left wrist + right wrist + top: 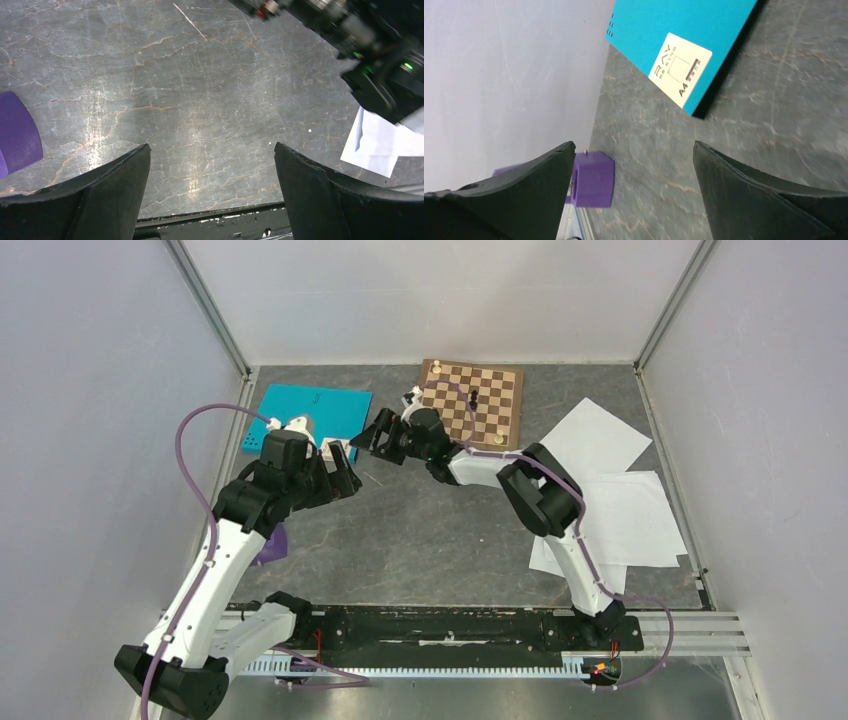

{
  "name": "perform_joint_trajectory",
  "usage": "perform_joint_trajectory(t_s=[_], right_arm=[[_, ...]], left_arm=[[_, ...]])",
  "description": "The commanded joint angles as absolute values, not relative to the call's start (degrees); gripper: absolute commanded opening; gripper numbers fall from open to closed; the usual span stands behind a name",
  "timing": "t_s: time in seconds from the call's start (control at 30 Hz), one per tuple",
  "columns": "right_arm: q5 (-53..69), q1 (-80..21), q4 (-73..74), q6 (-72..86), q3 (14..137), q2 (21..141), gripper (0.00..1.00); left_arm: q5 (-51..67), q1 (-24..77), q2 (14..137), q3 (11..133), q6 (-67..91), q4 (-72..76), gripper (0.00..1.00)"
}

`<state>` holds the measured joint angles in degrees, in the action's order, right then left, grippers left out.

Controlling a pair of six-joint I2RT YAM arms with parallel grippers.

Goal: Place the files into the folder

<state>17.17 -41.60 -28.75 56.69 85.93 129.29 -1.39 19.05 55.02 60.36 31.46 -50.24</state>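
The folder (305, 415) lies shut at the back left, teal side up; in the right wrist view the folder (659, 30) shows its white label (680, 70). The files (612, 495), several white sheets, lie spread over one another at the right, and a corner of one of the files (377, 145) shows in the left wrist view. My right gripper (377, 436) (634, 145) is stretched across to the folder's near right corner, open, with only table between its fingers. My left gripper (343, 472) (211, 147) hangs just in front of the folder, open and empty.
A wooden chessboard (478, 400) with a few pieces sits at the back centre. A purple metronome (270, 545) (591, 180) (17, 132) stands by the left wall, under my left arm. Walls close in on the left, back and right.
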Motion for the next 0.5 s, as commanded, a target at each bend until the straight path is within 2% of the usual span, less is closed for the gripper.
perform_joint_trajectory(t_s=[0.0, 0.47], right_arm=[[15.9, -42.2, -32.3, 63.5, 96.6, 136.0, 0.90], [10.5, -43.0, -34.5, 72.8, 102.8, 146.5, 0.90]], left_arm=[[1.9, 19.4, 52.9, 62.1, 27.7, -51.4, 0.99], [4.4, 19.3, 50.4, 61.3, 28.0, -51.8, 0.99]])
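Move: The folder's middle lies about 13 cm ahead of my right hand and 18 cm to its left, 10 cm below; its near right corner is much closer, only some 5 cm to the left. The purple holder stands about 19 cm back and 22 cm left, the chessboard 17 cm ahead and 23 cm right, both low on the table. From my left hand the folder is roughly 30 cm ahead, 14 cm left and 20 cm down. I bring my right hand, rolled on its side with the fingers wide open, in to the folder's right edge: first forward and left, about 5 cm, then mostly straight down, ending 5 cm lower beside the near right corner. My wrist tips the fingers some 10 degrees downward and swings slightly clockwise. ##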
